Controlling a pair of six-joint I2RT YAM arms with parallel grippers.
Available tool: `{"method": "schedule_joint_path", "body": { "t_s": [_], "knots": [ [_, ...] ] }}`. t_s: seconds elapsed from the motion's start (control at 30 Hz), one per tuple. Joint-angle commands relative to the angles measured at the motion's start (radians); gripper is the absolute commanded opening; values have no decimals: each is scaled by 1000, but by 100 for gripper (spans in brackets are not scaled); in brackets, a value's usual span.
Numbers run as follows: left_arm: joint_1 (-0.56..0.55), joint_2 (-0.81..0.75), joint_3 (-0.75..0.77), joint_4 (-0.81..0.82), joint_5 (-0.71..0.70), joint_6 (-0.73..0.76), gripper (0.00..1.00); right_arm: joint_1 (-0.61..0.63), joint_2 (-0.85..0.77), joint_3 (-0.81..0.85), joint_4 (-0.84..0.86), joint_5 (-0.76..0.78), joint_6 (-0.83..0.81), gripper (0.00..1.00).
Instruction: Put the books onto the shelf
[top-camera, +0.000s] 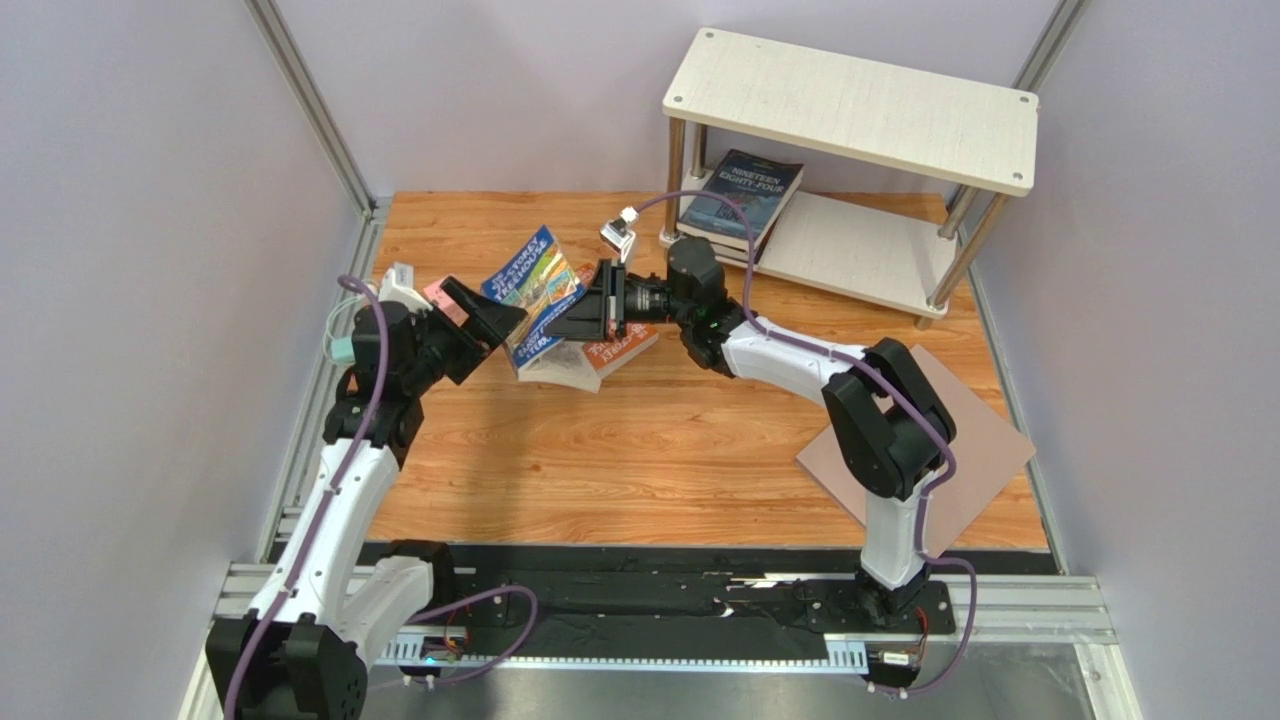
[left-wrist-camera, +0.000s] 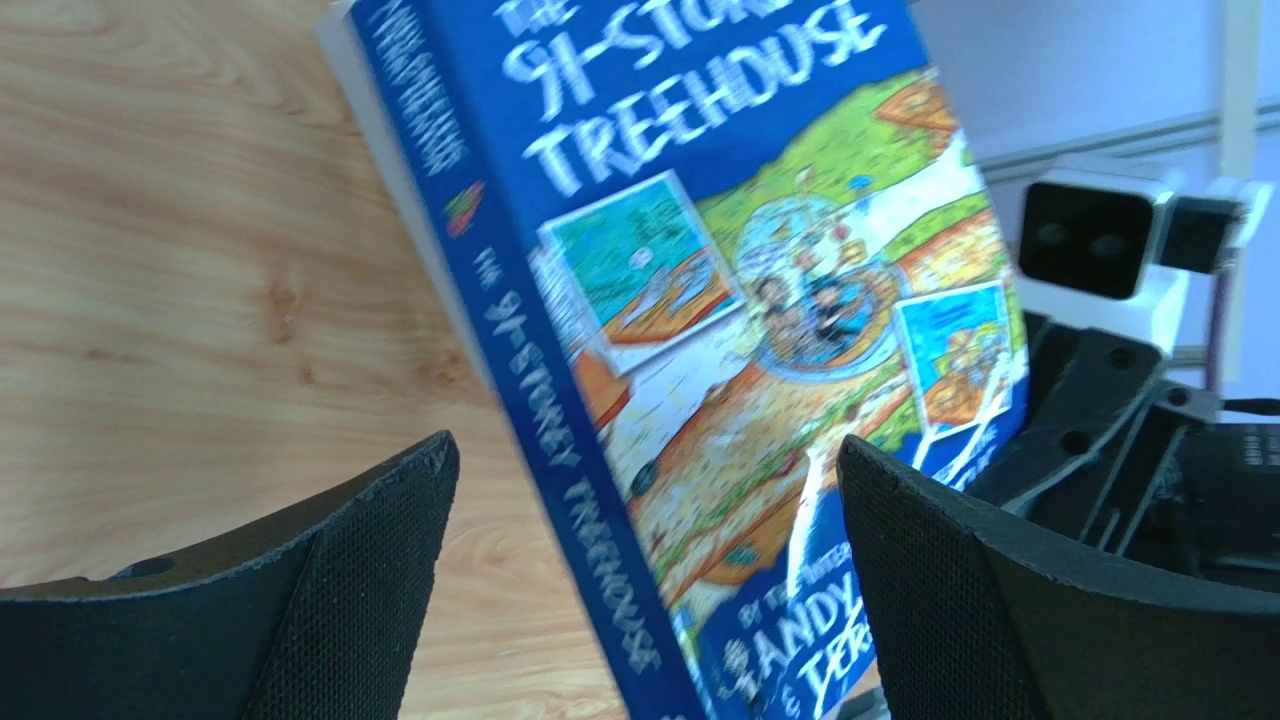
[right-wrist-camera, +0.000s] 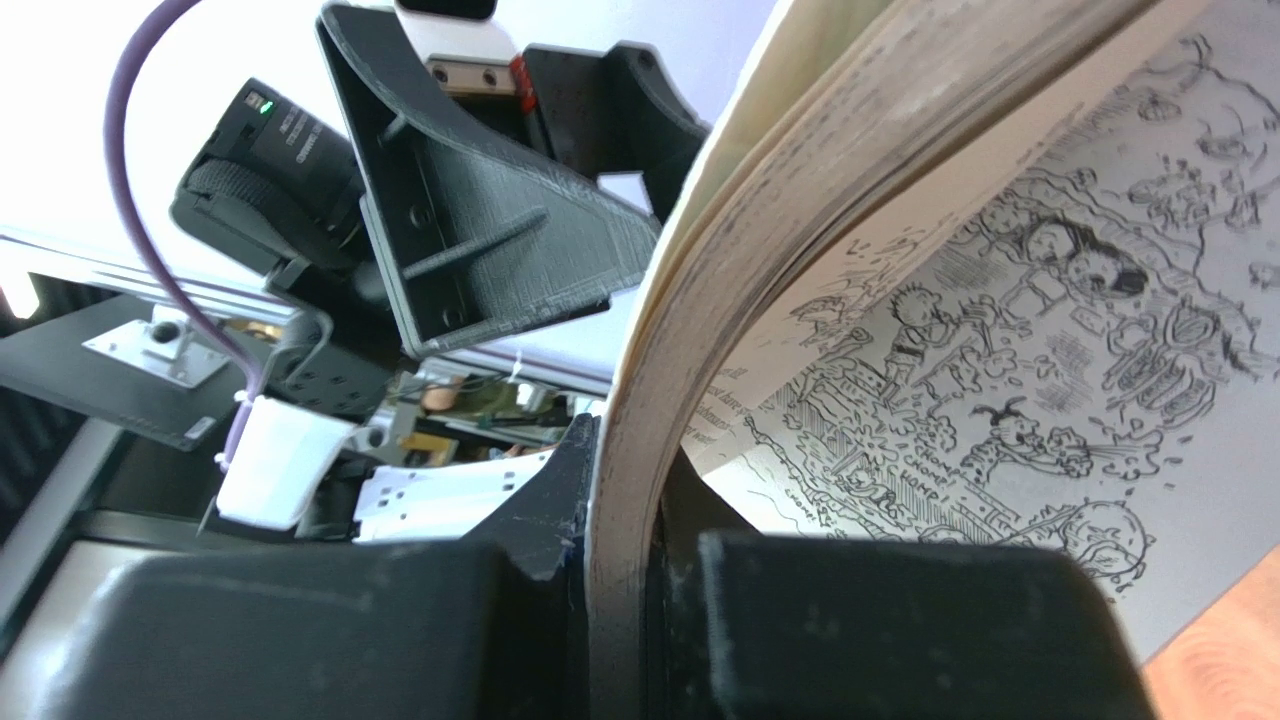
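A blue "91-Storey Treehouse" book (top-camera: 529, 285) (left-wrist-camera: 721, 300) is held tilted above the wooden table, with my right gripper (top-camera: 583, 318) (right-wrist-camera: 624, 600) shut on its page edge (right-wrist-camera: 706, 300). It hangs partly open and shows a cartoon page (right-wrist-camera: 992, 345). My left gripper (top-camera: 484, 318) (left-wrist-camera: 646, 585) stands open, with one of its fingers (left-wrist-camera: 346, 600) on each side of the book's lower end. More books (top-camera: 594, 360) lie stacked under the lifted one. The shelf (top-camera: 857, 105) stands at the back right, and a dark blue book (top-camera: 747, 188) lies on its lower board.
A flat brown cardboard sheet (top-camera: 984, 450) lies on the table's right edge beside the right arm. Metal frame posts (top-camera: 323, 120) and grey walls close in the sides. A black rail (top-camera: 646, 600) with the arm bases runs along the near edge.
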Motion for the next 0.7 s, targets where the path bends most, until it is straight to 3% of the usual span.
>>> {"method": "schedule_joint_path", "body": {
  "t_s": [0.0,0.23,0.5,0.53,0.6,0.63,0.67],
  "knots": [
    [6,28,-71,278,81,-100,100,6,-74,-36,249,-35,95,0],
    [3,111,-156,544,155,-214,93,5,-66,-73,442,-31,227,0],
    [-48,168,-101,560,190,-215,90,23,-56,-58,479,-51,255,0],
    [-49,174,-99,577,192,-220,86,25,-50,-56,478,-54,255,1],
    [-55,191,-90,591,193,-230,60,34,-48,-53,465,-66,252,1],
    [-57,196,-85,594,193,-232,45,37,-46,-50,459,-71,243,1],
    [-58,200,-79,594,195,-229,17,40,-46,-45,430,-75,235,1]
  ]
}}
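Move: The blue 91-Storey Treehouse book hangs in the air in the right gripper, sagging partly open. Its middle is about 5 cm ahead and 4 cm right of the open left gripper, level with it, and roughly 2 cm ahead and 4 cm left of the right hand. Down on the table, some 21 cm below the left hand, the orange book lies 5 cm ahead and 11 cm right, and the pink box 11 cm ahead and 12 cm left. Bring the left gripper right and forward about 5 cm to the blue book's spine, dipping some 2 cm and coming back up, rolling its left side down about 15 degrees. Then close the wide fingers roughly halfway around the spine. Keep the right grip shut on the pages, lifting about 3 cm and drawing back 2 cm as those fingers tip up slightly. ##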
